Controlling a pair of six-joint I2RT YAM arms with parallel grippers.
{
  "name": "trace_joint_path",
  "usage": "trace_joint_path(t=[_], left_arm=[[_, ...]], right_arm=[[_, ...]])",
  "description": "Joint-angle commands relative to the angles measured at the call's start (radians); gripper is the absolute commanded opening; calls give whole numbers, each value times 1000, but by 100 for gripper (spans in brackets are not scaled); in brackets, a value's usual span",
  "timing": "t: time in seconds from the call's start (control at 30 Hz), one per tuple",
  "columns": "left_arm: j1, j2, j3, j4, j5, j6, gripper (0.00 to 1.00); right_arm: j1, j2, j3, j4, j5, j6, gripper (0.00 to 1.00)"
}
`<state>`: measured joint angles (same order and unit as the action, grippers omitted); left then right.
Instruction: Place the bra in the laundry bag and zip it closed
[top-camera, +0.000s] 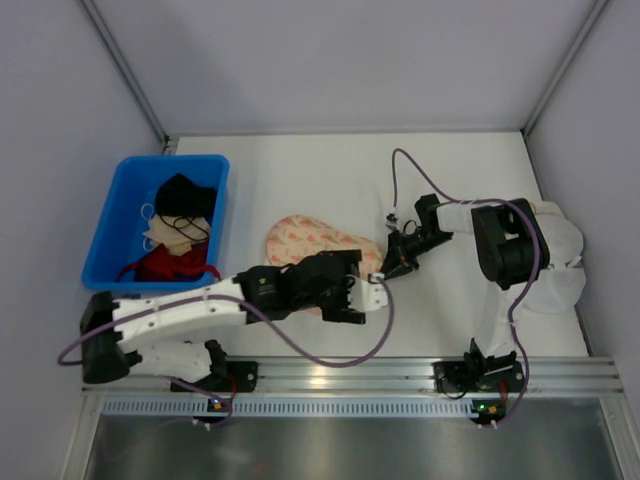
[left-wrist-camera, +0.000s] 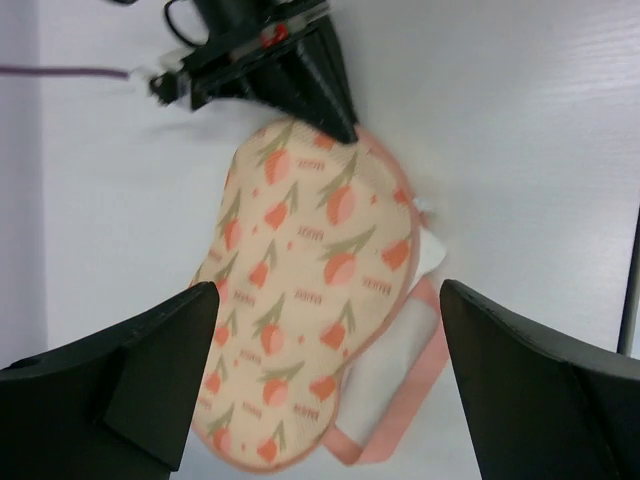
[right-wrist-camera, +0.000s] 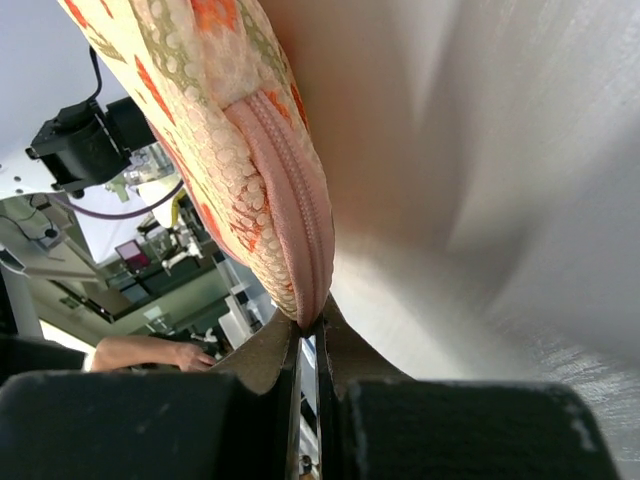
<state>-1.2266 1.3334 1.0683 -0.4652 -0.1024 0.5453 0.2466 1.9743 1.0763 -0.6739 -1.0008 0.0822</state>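
Note:
The laundry bag (top-camera: 300, 240) is a peach-pink pouch with tulip print, lying mid-table. In the left wrist view its top lobe (left-wrist-camera: 300, 270) is folded over the lower one, with a white panel (left-wrist-camera: 385, 360) and pink zip rim (left-wrist-camera: 425, 385) showing along one side. My right gripper (top-camera: 386, 267) is shut on the bag's zip rim (right-wrist-camera: 300, 230) at its right end; it also shows in the left wrist view (left-wrist-camera: 335, 115). My left gripper (top-camera: 362, 290) is open and empty above the bag's near end. A white bit (left-wrist-camera: 432, 250) sticks out at the bag's edge; I cannot tell if it is the bra.
A blue bin (top-camera: 110, 225) at the left holds black, beige and red garments. A white dome (top-camera: 560, 280) lies behind the right arm at the right edge. Purple cables loop over the table near both arms.

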Motion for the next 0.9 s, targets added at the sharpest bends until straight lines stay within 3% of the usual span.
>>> trace_joint_path(t=[0.0, 0.03, 0.13, 0.27, 0.53, 0.87], left_arm=[[10, -236, -222, 163, -123, 30, 98], [12, -284, -272, 272, -155, 10, 98], [13, -431, -442, 403, -229, -79, 98], [13, -473, -545, 440, -76, -24, 98], [13, -304, -677, 827, -100, 137, 93], [61, -119, -662, 953, -63, 104, 91]], right_arm=[[-9, -15, 7, 23, -44, 8, 0], [-9, -26, 1, 34, -44, 14, 0], [-9, -41, -18, 40, -47, 31, 0], [-9, -45, -30, 46, -61, 53, 0], [-7, -29, -41, 50, -91, 62, 0], [-3, -20, -45, 36, -104, 57, 0]])
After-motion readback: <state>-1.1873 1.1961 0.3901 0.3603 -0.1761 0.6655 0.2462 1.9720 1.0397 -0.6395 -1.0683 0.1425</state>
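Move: The bag's open mouth, with white bra showing along its near edge, lies about 10 cm to the left hand's left, 5 cm ahead and 16 cm below. The zipper's white tab is some 3 cm ahead, 3 cm right and 16 cm down; the pinched corner of the bag sits 7 cm ahead, 6 cm right and 14 cm below. From the right hand, holding that corner, the mouth is roughly 16 cm left, 2 cm back and 2 cm lower. Already clear of the bag and open, the left hand first swings about 8 cm to its left with a small rise, then reverses to sink some 10 cm towards the open mouth while easing roughly 4 cm back right and, late on, a little forward; its wrist tilts the fingers some 15 degrees flatter and they stay wide open, not yet on the cloth. The right hand holds nearly still, its shut fingers keeping their pinch on the bag's corner as the wrist turns only slightly. ##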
